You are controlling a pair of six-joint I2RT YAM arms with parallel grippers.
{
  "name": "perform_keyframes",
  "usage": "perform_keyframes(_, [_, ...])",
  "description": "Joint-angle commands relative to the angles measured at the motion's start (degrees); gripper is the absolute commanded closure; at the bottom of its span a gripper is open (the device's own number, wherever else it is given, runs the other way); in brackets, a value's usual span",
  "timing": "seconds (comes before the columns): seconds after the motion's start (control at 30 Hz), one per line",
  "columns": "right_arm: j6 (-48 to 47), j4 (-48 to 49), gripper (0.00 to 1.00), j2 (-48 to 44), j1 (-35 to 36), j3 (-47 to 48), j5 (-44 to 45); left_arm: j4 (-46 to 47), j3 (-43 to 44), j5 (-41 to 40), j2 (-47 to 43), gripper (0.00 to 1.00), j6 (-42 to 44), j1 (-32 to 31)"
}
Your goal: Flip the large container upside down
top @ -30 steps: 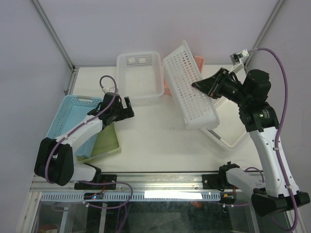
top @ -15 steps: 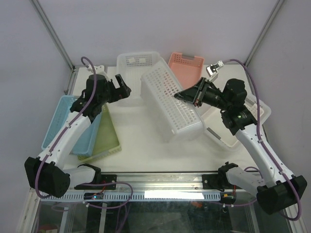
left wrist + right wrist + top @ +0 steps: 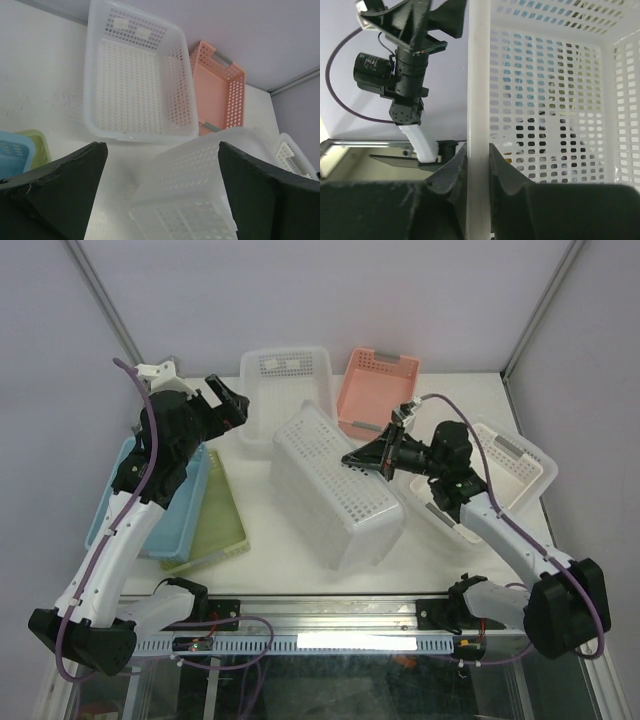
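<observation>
The large container [image 3: 330, 490], a white perforated basket, is held on its side over mid-table with its base turned to the left and its right side still lifted. My right gripper [image 3: 352, 458] is shut on its rim; in the right wrist view the rim [image 3: 479, 90] runs straight between the two fingertips [image 3: 454, 167] of that gripper [image 3: 479, 165]. My left gripper [image 3: 226, 400] hangs open above the back left of the table, apart from the container. In the left wrist view the container [image 3: 200, 185] sits below and between the spread fingers [image 3: 60, 190] of the gripper [image 3: 160, 200].
A white basket [image 3: 262, 390] and a pink basket [image 3: 352, 400] stand at the back. Another white basket [image 3: 528, 472] is at the right, under the right arm. A blue basket [image 3: 120, 510] and a green tray [image 3: 220, 530] sit at the left.
My right gripper swung the container from standing on edge at the right over to mid-table, still on its side. The left arm rose from beside the blue basket to the back left.
</observation>
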Motion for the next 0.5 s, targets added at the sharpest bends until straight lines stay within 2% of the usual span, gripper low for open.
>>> perform_keyframes(0.0, [17.2,24.6,1.0,4.3,1.9,-2.1,-7.1,1.7,3.1,-1.1,-0.4,0.01,1.5,0.0])
perform_keyframes(0.13, [17.5,20.1,1.0,7.1,3.2,-2.6,-7.4,1.6,3.0,0.8,0.3,0.01,1.4,-0.1])
perform_keyframes(0.27, [25.7,29.5,1.0,10.2,3.2,-8.6,-6.1,1.7,2.1,1.0,0.3,0.01,1.8,-0.1])
perform_keyframes(0.33, [27.2,30.9,1.0,11.3,3.3,-11.2,-4.4,1.7,1.5,1.3,0.1,0.01,1.7,-0.1])
perform_keyframes(0.4, [23.3,26.3,1.0,11.2,3.2,-11.9,-2.2,1.6,1.0,1.8,-0.1,0.01,1.3,0.0])
perform_keyframes(0.47, [14.0,14.4,1.0,10.4,3.3,-9.6,-0.2,1.7,0.6,2.4,-0.3,0.01,1.1,0.0])
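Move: My right hand holds the large container by the upper rim, its body hanging about 4 cm left, 4 cm back and 12 cm below. The free table patch it is going to lies level ahead, some 6 cm left, 30 cm down. Beyond stand the back white container, about 28 cm ahead and 13 cm left, and the pink one, 28 cm ahead and 9 cm right. From my left hand that patch is some 11 cm back and 17 cm right. Keeping the rim pinched, I lower my right hand about 7 cm towards the free table, drifting a little to the left early on and then sinking nearly straight. As it goes down the wrist rolls some 20 degrees about its leftward-pointing fingers, upper side going forward, to swing the container's bottom upwards. ##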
